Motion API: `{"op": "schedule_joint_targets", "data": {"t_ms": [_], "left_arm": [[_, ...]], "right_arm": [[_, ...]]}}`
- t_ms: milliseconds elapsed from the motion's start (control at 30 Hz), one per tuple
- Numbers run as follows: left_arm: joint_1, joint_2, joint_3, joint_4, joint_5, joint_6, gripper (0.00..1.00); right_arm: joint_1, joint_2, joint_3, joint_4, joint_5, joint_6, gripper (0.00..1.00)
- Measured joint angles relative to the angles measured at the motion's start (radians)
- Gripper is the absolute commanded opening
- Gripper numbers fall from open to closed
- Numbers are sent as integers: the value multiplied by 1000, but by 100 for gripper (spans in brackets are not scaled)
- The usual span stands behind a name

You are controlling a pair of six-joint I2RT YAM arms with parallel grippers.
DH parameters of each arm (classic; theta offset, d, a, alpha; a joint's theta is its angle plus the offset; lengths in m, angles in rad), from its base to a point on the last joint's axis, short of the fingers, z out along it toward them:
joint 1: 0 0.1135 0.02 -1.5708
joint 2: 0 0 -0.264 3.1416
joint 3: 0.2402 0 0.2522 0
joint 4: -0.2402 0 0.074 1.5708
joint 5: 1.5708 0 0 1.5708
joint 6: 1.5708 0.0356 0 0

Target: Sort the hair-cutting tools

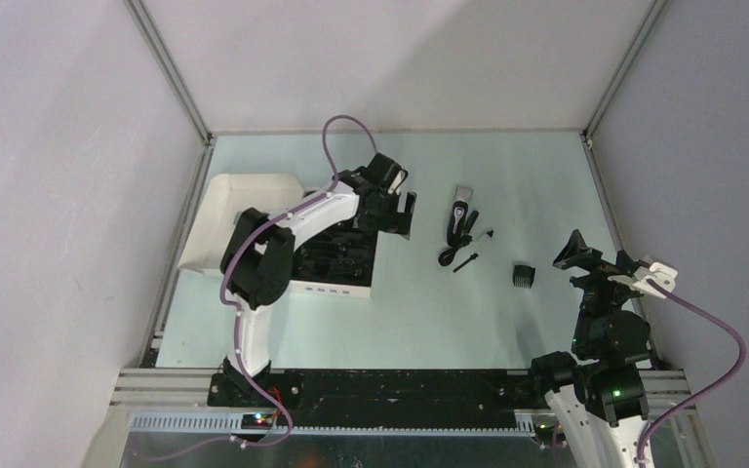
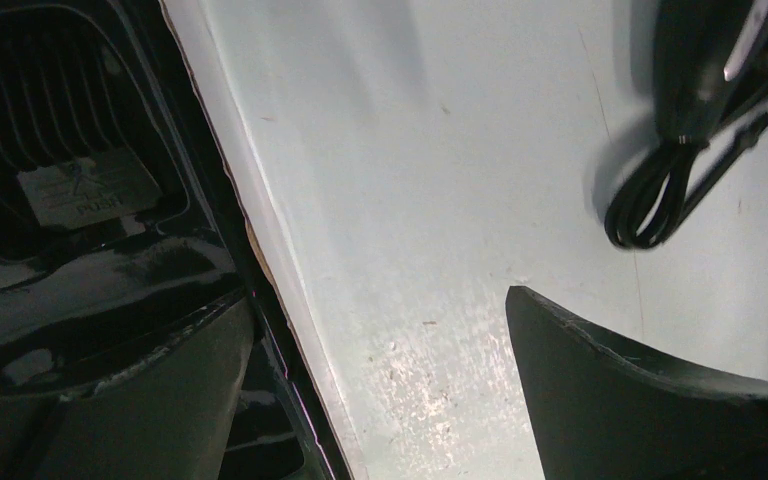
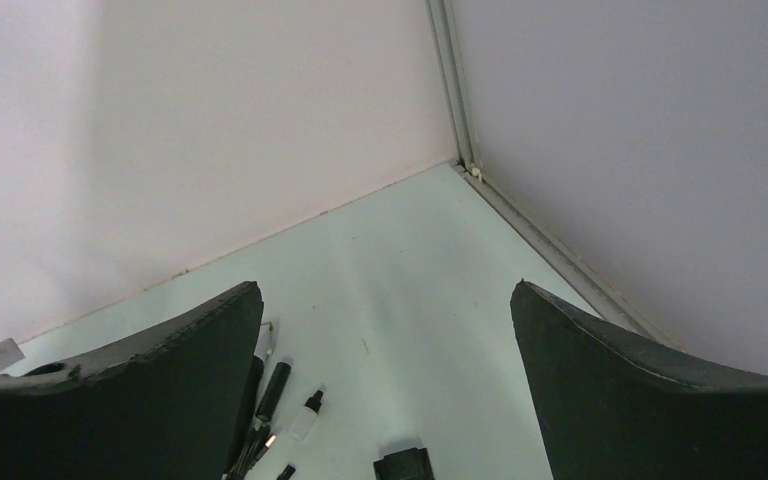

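The silver-and-black clipper (image 1: 462, 204) lies mid-table, with its black coiled cord (image 1: 449, 253) and a thin black brush (image 1: 465, 261) just in front of it. The small black comb attachment (image 1: 523, 275) lies apart, to their right. My left gripper (image 1: 393, 216) hangs open over the box's right edge, left of the clipper (image 2: 702, 60) and cord (image 2: 648, 205); nothing lies between its fingers (image 2: 640, 400). My right gripper (image 1: 600, 248) stands open at the right, empty. Beyond its open jaws, the right wrist view shows the comb attachment (image 3: 403, 466).
A flat white box (image 1: 336, 290) with a black tray (image 2: 70, 190) sits at the left, its white lid (image 1: 224, 219) open to its left. A small white bottle with a black cap (image 3: 307, 412) lies by the clipper. Grey walls and metal rails enclose the table.
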Motion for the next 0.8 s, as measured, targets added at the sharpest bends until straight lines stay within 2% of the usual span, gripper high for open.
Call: {"op": "schedule_joint_targets", "data": {"t_ms": [200, 433, 633, 800], "left_arm": [[-80, -87, -132, -18, 57, 105, 98], [-178, -317, -364, -64, 128, 191, 98], [-194, -473, -543, -95, 122, 210, 98], [-192, -587, -571, -144, 78, 207, 98]], "right_arm": [[0, 0, 0, 0, -1, 0, 100], [0, 2, 0, 0, -14, 0, 100], [9, 38, 2, -6, -58, 2, 100], [17, 146, 51, -63, -122, 28, 100]]}}
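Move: The open left hand stands low over the box's right rim, its left finger inside; the box's middle is about 12 cm left, 2 cm back and 2 cm below. The clipper lies some 15 cm right and 6 cm ahead of the hand, the small brush roughly 16 cm right and 5 cm back. From the raised right hand, the box's middle is about 47 cm left, 14 cm ahead and 26 cm below. Still hooked on the box's right rim, left hand drags back 19 cm, curving left; right hand edges forward-left. ##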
